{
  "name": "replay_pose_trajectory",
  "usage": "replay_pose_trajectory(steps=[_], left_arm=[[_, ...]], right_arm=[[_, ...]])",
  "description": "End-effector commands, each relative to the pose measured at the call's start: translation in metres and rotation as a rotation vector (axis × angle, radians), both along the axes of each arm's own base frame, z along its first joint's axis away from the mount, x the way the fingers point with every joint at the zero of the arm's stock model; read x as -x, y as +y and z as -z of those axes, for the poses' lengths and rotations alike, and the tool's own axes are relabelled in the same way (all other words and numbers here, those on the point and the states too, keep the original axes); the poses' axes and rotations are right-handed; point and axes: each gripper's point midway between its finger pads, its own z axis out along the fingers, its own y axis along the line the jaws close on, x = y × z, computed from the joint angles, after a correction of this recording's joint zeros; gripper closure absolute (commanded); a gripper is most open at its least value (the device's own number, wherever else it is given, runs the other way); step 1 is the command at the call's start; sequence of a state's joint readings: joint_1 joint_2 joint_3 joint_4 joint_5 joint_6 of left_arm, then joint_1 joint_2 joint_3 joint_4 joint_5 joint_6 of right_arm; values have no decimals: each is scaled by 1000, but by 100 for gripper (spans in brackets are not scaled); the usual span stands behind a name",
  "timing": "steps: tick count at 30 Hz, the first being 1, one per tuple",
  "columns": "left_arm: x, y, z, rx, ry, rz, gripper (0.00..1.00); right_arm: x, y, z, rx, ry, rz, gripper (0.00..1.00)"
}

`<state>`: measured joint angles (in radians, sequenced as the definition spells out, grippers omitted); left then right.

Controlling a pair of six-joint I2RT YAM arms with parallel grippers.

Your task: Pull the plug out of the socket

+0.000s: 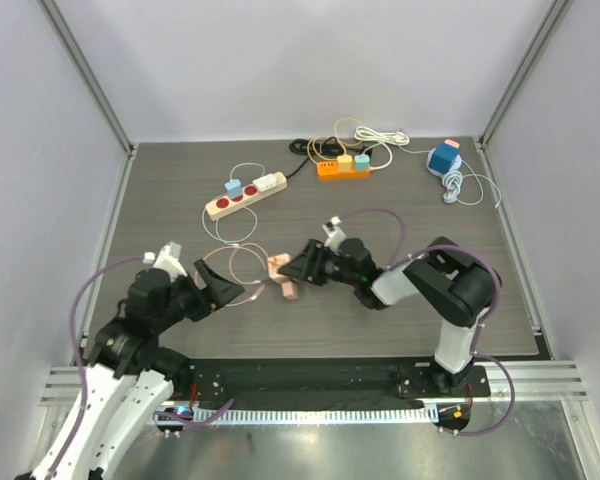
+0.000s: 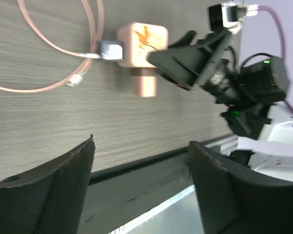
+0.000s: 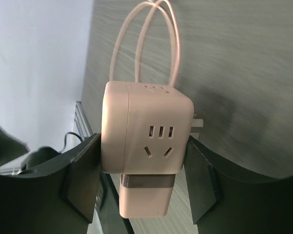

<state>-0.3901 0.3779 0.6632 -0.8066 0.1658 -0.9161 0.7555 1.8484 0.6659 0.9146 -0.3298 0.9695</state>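
A pink cube socket (image 3: 146, 129) is held just above the dark wood table, with a pink plug (image 3: 145, 197) with a grey band stuck into one face. In the top view the socket (image 1: 277, 264) and plug (image 1: 289, 290) are over mid-table. A thin pink cable (image 2: 63, 48) runs into the socket (image 2: 142, 41) through a grey connector. My right gripper (image 3: 141, 165) is shut on the cube, one finger against each side. My left gripper (image 2: 141, 185) hangs open just left of the plug (image 2: 145, 85), nothing between its fingers.
A beige power strip (image 1: 245, 195) lies at the back left, an orange one (image 1: 342, 168) with plugs at the back centre. A blue cube adapter (image 1: 444, 158) and white cables are at the back right. The table's front edge (image 2: 136, 163) is in view of my left wrist camera.
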Motion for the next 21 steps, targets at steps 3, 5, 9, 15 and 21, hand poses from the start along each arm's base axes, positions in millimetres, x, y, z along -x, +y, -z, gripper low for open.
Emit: replay_pose_trajectory(steps=[3,5,9,15,21], left_arm=[[-25,-57,-1,213,-32,201,29],[-32,-63,19,171,30,231,30],[-40,-89,33,177,142,267,32],[-58,-134,47,336,223,86,42],[-90,-133,56,404,155,-126,37]], right_arm=[[31,-57,-36,-185,-41,-14,99],[39,-84,-23,-177,4,3,99],[48,-111,-17,-192,30,3,99],[47,-113,-31,-314,22,14,99],[33,-114,-48,-350,-18,68,99]])
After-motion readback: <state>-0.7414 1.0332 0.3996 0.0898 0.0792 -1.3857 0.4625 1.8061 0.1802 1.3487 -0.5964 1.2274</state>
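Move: The grey plug, on the left side of the pink socket that the right fingers hold, lies about 8 cm ahead of the left hand, 7 cm to its right and 10 cm below; the socket is 4–5 cm farther right. From the right hand, the grey plug is some 5 cm to the left, about level with it. A small pink block stands 5 cm behind the right hand and 2 cm to its right, slightly lower. The socket, still gripped by the right fingers, is carried about 12 cm to the right and some 5 cm back, slightly down, then held there with a small wrist tilt. Meanwhile the empty left hand follows the grey plug, sweeping right and down, also forward, tilting some 20 degrees and partly closing its fingers, without reaching the plug. ##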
